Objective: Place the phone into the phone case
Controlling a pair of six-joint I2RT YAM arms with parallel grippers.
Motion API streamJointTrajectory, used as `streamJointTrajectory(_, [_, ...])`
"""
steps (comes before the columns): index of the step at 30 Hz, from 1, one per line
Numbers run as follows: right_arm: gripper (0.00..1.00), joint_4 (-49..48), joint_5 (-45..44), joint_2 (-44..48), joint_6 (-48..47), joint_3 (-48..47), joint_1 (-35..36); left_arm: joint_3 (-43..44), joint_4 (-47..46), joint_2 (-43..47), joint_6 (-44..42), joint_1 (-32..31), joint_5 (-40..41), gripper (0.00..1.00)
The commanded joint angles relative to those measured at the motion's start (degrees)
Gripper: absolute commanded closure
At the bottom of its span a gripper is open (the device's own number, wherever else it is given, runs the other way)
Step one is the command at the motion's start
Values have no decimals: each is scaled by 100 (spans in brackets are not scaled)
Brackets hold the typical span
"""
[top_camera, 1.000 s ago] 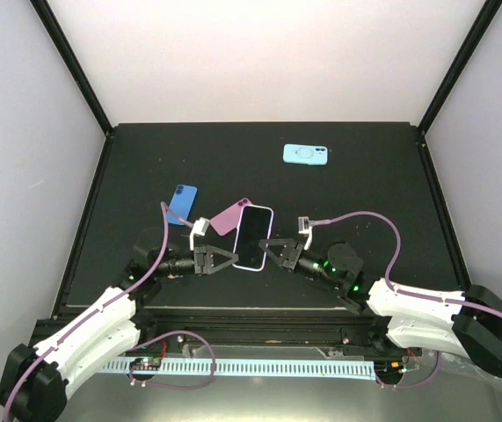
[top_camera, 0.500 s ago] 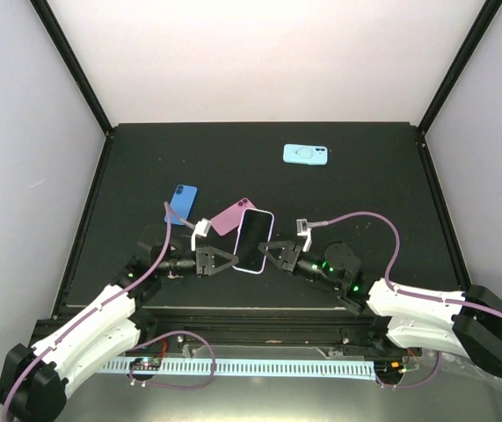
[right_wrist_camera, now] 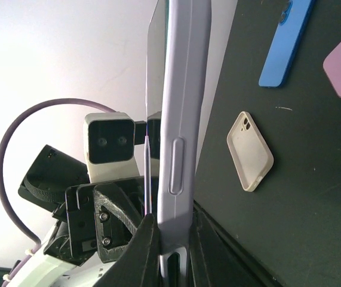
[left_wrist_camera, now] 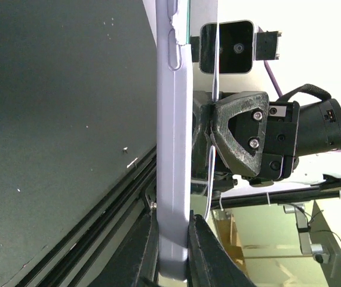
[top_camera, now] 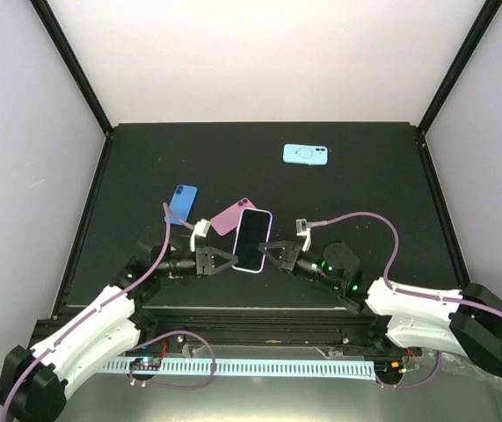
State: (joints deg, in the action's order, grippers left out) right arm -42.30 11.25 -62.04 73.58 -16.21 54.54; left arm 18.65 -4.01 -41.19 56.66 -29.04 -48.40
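Observation:
A phone with a dark screen (top_camera: 252, 237) sits inside the rim of a pale lavender phone case (top_camera: 243, 266), held just above the black table near its front middle. My left gripper (top_camera: 231, 257) is shut on the case's left edge, my right gripper (top_camera: 266, 251) on its right edge. In the left wrist view the lavender case (left_wrist_camera: 173, 149) runs up edge-on from between the closed fingers (left_wrist_camera: 201, 257). The right wrist view shows the case's side (right_wrist_camera: 182, 119), with its button, pinched between the fingers (right_wrist_camera: 143, 245). Whether the phone is fully seated I cannot tell.
A blue case (top_camera: 182, 202) and a pink case (top_camera: 229, 216) lie just behind the held phone. A light blue case (top_camera: 306, 155) lies at the back right. A cream case (right_wrist_camera: 249, 150) lies on the table beside the left arm. Black frame rails edge the table.
The cased phone and both grippers have barely moved. Both grips still hold it.

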Motion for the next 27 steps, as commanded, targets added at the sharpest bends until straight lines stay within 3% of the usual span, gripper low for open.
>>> streamJointTrajectory(1, [96,-167,63,154,-226,-93,9,256,181,187,-192,-27,436,94])
streamJointTrajectory(2, [96,-69,43,183,-255,-101,-8,272,249,232,-217,-28,493,89])
streamJointTrajectory(5, [96,464,-9,341,-396,-164,-96,393,692,294,-423,-24,762,59])
streamJointTrajectory(8, [96,1091,-31,546,-600,-204,-237,541,1304,305,-689,-23,1159,36])
streamJointTrajectory(14, [95,2384,55,847,-1121,-265,-717,631,2093,346,-871,39,1992,5])
streamJointTrajectory(19, [95,3166,685,750,-1610,-340,-1553,723,2693,326,-921,245,2762,1])
streamJointTrajectory(27, [95,4670,1349,339,-2492,-710,-2655,723,3450,259,-650,844,3944,5])
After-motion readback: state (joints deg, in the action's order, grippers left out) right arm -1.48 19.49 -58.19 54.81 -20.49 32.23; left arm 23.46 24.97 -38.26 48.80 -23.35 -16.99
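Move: The phone, already in its phone case, is held between both hands, its middle about 5 cm ahead and 4 cm right of the left hand, and some 3 cm ahead and 3 cm left of the right hand. The bare table it is taken towards lies roughly 8 cm ahead, 12 cm right and 20 cm below the right hand. From the left hand, the pink phone is about 23 cm ahead, 3 cm left and 20 cm down; the blue phone some 27 cm ahead and 21 cm left. The left fingers spread wide and let go of the case's left edge, and the hand draws off left, about 9 cm, sinking and edging forward as its fingers swing round towards forward and tip downward. The right hand keeps its pinch on the right edge and, just after the left fingers begin to open, carries phone and case down and to the right by about 10 cm each way, with some 5 cm forward, its fingers tipping down by some 30 degrees towards the open table. ##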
